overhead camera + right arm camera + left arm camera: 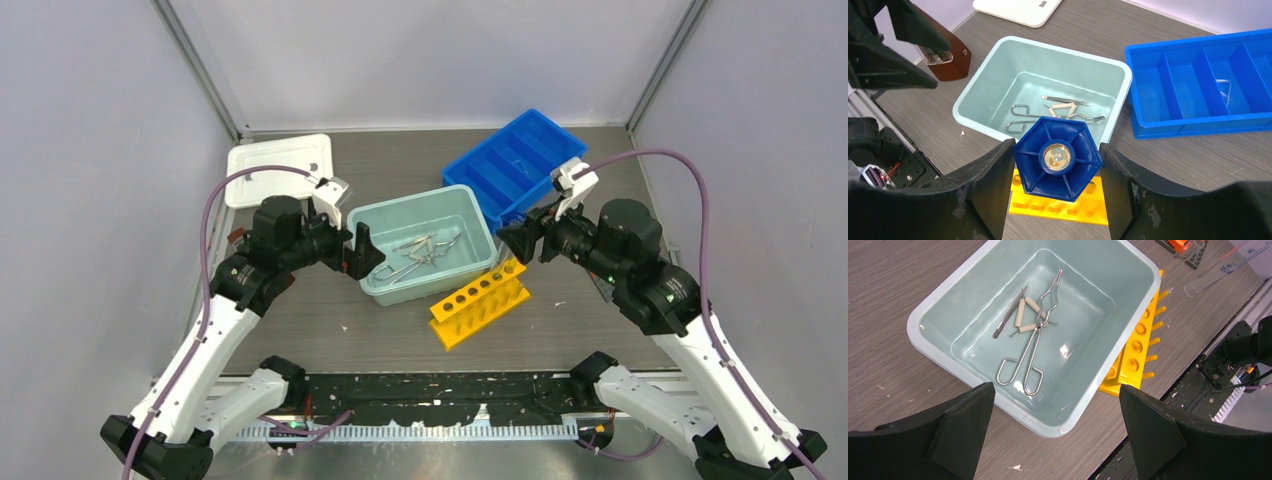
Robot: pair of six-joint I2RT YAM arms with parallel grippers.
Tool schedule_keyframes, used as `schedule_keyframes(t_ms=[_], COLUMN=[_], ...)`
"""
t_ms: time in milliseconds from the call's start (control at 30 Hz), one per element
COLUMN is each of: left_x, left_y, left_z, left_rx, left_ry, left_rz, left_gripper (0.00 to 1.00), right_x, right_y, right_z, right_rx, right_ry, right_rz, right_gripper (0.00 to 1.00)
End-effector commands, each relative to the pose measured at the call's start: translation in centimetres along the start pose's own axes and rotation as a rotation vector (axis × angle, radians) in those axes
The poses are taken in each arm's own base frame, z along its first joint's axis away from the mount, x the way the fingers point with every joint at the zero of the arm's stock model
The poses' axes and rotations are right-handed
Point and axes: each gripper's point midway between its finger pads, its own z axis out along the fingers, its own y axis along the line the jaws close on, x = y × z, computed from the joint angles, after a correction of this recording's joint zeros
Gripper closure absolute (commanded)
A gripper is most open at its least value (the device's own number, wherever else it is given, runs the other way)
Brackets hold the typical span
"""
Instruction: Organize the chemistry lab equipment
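Observation:
Silvery crucible tongs (1032, 351), slim tweezers (1009, 321) and a wire triangle with white sleeves (1029, 316) lie in the pale teal tub (934, 351), also seen from above (470, 200). My left gripper (1055, 405) hangs open over the tub's near corner with nothing between its fingers; from above it sits at the tub's left side (360, 252). My right gripper (1058, 167) is shut on a tube seen end-on, its blue hexagonal base (1058, 156) filling the gap between the fingers. From above, that gripper (520, 240) is at the tub's right side.
A yellow tube rack (480, 300) stands in front of the tub, directly below the held tube (1058, 206). A blue divided tray (520, 160) sits at the back right with a thin clear piece (1225, 90) in one slot. A white lid (280, 165) lies back left.

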Motion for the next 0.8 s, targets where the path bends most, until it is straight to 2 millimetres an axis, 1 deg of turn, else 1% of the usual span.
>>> schedule_keyframes(t_ms=[0,133,333,500,567,767], left_x=[-1.1,-1.1,-1.1,-1.0,-0.9,-0.9], left_y=[0.0,0.0,0.0,-0.1,-0.1,-0.2], left_z=[0.0,0.1,0.2,0.1,0.2,0.2], left_rx=[0.001,0.002,0.005,0.010,0.011,0.017], left_ry=[-0.046,-0.044,-0.041,-0.039,-0.038,-0.036], left_rz=[0.034,0.033,0.031,0.030,0.030,0.029], left_gripper=[0.00,0.00,0.00,0.00,0.00,0.00], right_x=[0.2,1.0,2.5,4.5,5.1,5.5], right_y=[0.4,0.1,-1.0,-0.9,-1.2,-2.3], right_z=[-0.8,-1.3,-1.9,-1.6,-1.5,-1.1], right_rx=[-0.037,-0.022,0.034,0.015,0.022,0.075], right_ry=[-0.021,-0.012,0.000,0.018,0.025,-0.011], right_rz=[-0.067,-0.061,-0.070,-0.073,-0.080,-0.098], right_gripper=[0.54,0.54,0.54,0.54,0.54,0.54])
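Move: My right hand grips the graduated cylinder by its blue hexagonal base. The yellow rack's middle lies about 30 cm below it, some 2 cm ahead and 6 cm to its left. The green bin stands about 14 cm ahead and 17 cm left, the blue tray some 32 cm ahead and 3 cm right. From my idle left hand the rack is about 21 cm right, 2 cm ahead and 22 cm below. I lower the cylinder about 7 cm with my right hand, slowly at first and then faster, bringing it down towards the height of the yellow rack. On the way I ease it back and to my right a couple of centimetres each, with only a slight roll of the wrist. My fingers keep their hold on the blue base, the tube pointing down below it. ##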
